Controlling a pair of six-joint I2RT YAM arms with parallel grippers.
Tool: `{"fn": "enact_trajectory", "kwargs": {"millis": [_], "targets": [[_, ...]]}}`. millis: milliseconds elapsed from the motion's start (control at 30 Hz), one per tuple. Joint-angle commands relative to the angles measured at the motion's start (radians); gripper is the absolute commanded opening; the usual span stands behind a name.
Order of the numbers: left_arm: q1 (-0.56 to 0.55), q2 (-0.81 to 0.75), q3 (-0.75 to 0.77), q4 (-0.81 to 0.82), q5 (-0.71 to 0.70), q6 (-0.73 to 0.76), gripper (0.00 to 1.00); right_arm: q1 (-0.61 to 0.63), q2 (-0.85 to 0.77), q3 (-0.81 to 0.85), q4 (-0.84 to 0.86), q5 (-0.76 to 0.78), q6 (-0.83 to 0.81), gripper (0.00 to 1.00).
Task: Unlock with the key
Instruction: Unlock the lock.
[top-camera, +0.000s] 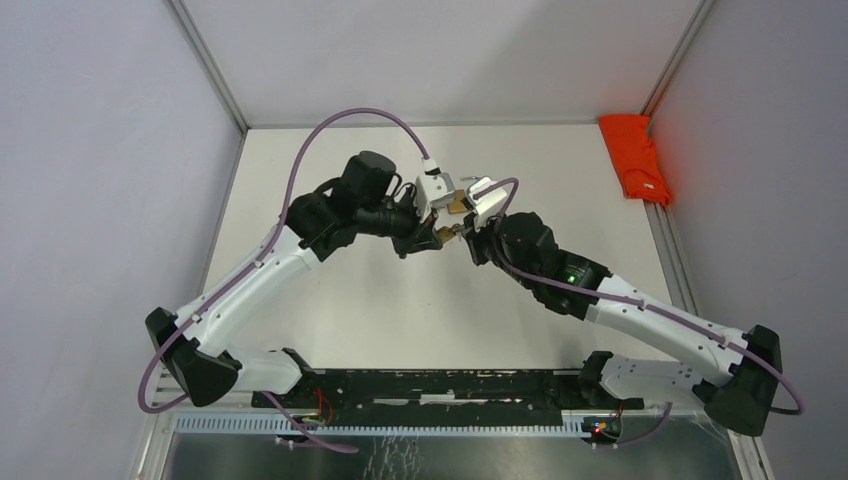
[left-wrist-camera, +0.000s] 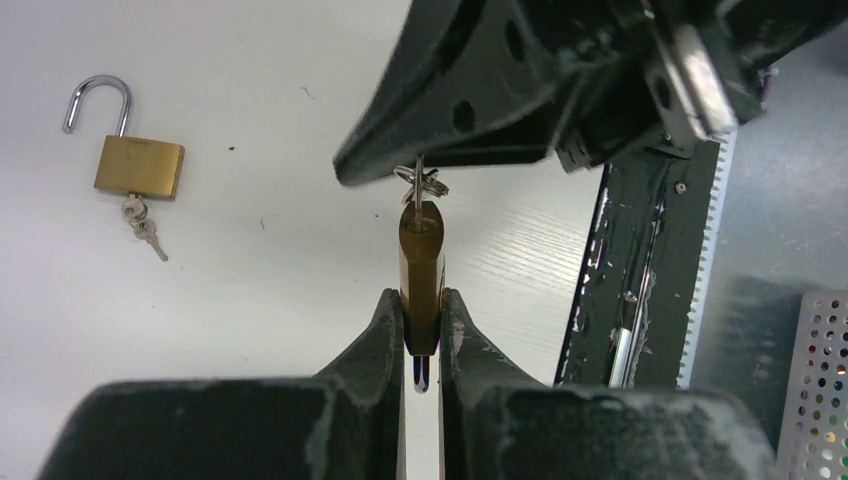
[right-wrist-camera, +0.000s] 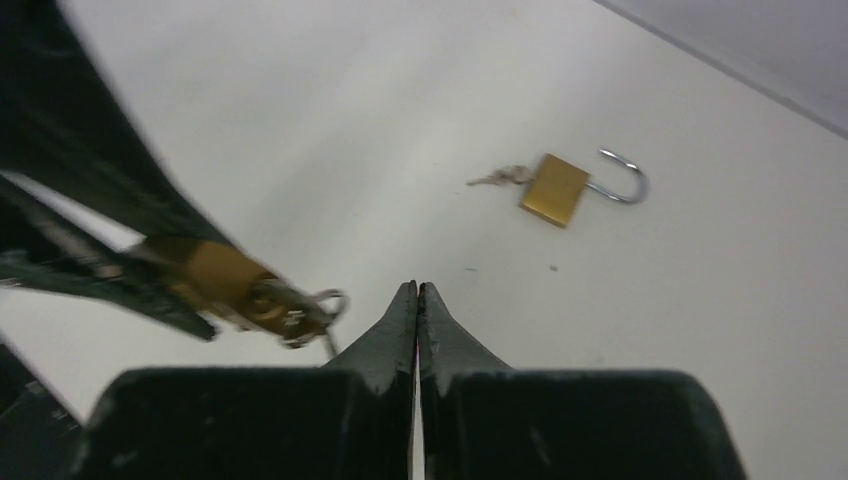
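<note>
My left gripper (left-wrist-camera: 422, 300) is shut on a brass padlock (left-wrist-camera: 421, 260), gripping its flat sides and holding it above the white table. A key with a ring (left-wrist-camera: 421, 183) sticks out of the padlock's keyhole end. My right gripper (right-wrist-camera: 417, 290) is shut with nothing between its fingers. Its black fingers (left-wrist-camera: 480, 90) hang just over the key ring, which lies left of them in the right wrist view (right-wrist-camera: 315, 310), beside the held padlock (right-wrist-camera: 205, 272). In the top view the two grippers meet at mid-table, left (top-camera: 437, 236) and right (top-camera: 466, 236).
A second brass padlock (left-wrist-camera: 140, 165) lies on the table with its shackle swung open and a key in it, also seen from the right wrist (right-wrist-camera: 555, 188). A red cloth (top-camera: 638, 158) lies at the far right edge. A black rail (top-camera: 440, 385) runs along the near edge.
</note>
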Motion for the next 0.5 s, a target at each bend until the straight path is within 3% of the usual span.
{"fn": "enact_trajectory", "kwargs": {"millis": [0, 233, 467], "targets": [[0.01, -0.042, 0.034, 0.027, 0.056, -0.011, 0.02, 0.002, -0.067, 0.036, -0.029, 0.207, -0.025, 0.1], [0.01, -0.101, -0.024, -0.015, 0.083, 0.043, 0.02, -0.009, -0.252, 0.119, -0.134, 0.032, -0.147, 0.17], [0.012, -0.109, -0.023, -0.004, 0.193, 0.062, 0.02, -0.011, -0.347, 0.002, 0.09, -0.39, -0.005, 0.24]]}}
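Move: The key sticks out of the small lock that the left hand holds. It lies about 4 cm to the right of the left hand, 1 cm ahead and 2 cm lower. From the shut right fingertips it is only some 2 cm left and 2 cm back, level with them, with the small lock's body about 4 cm left, 3 cm back and 1 cm higher. The large open lock lies on the table roughly 16 cm ahead of the right hand, straight in line and 24 cm below. The right hand leaves the key, first slipping about 5 cm to the right, then climbing fast, some 13 cm in all, while drawing back about 6 cm; its shut fingers part to roughly a quarter open and tip upward by some 15 degrees. The left hand keeps its pinch on the small lock and eases it back about 3 cm and slightly up, away from the large lock. ##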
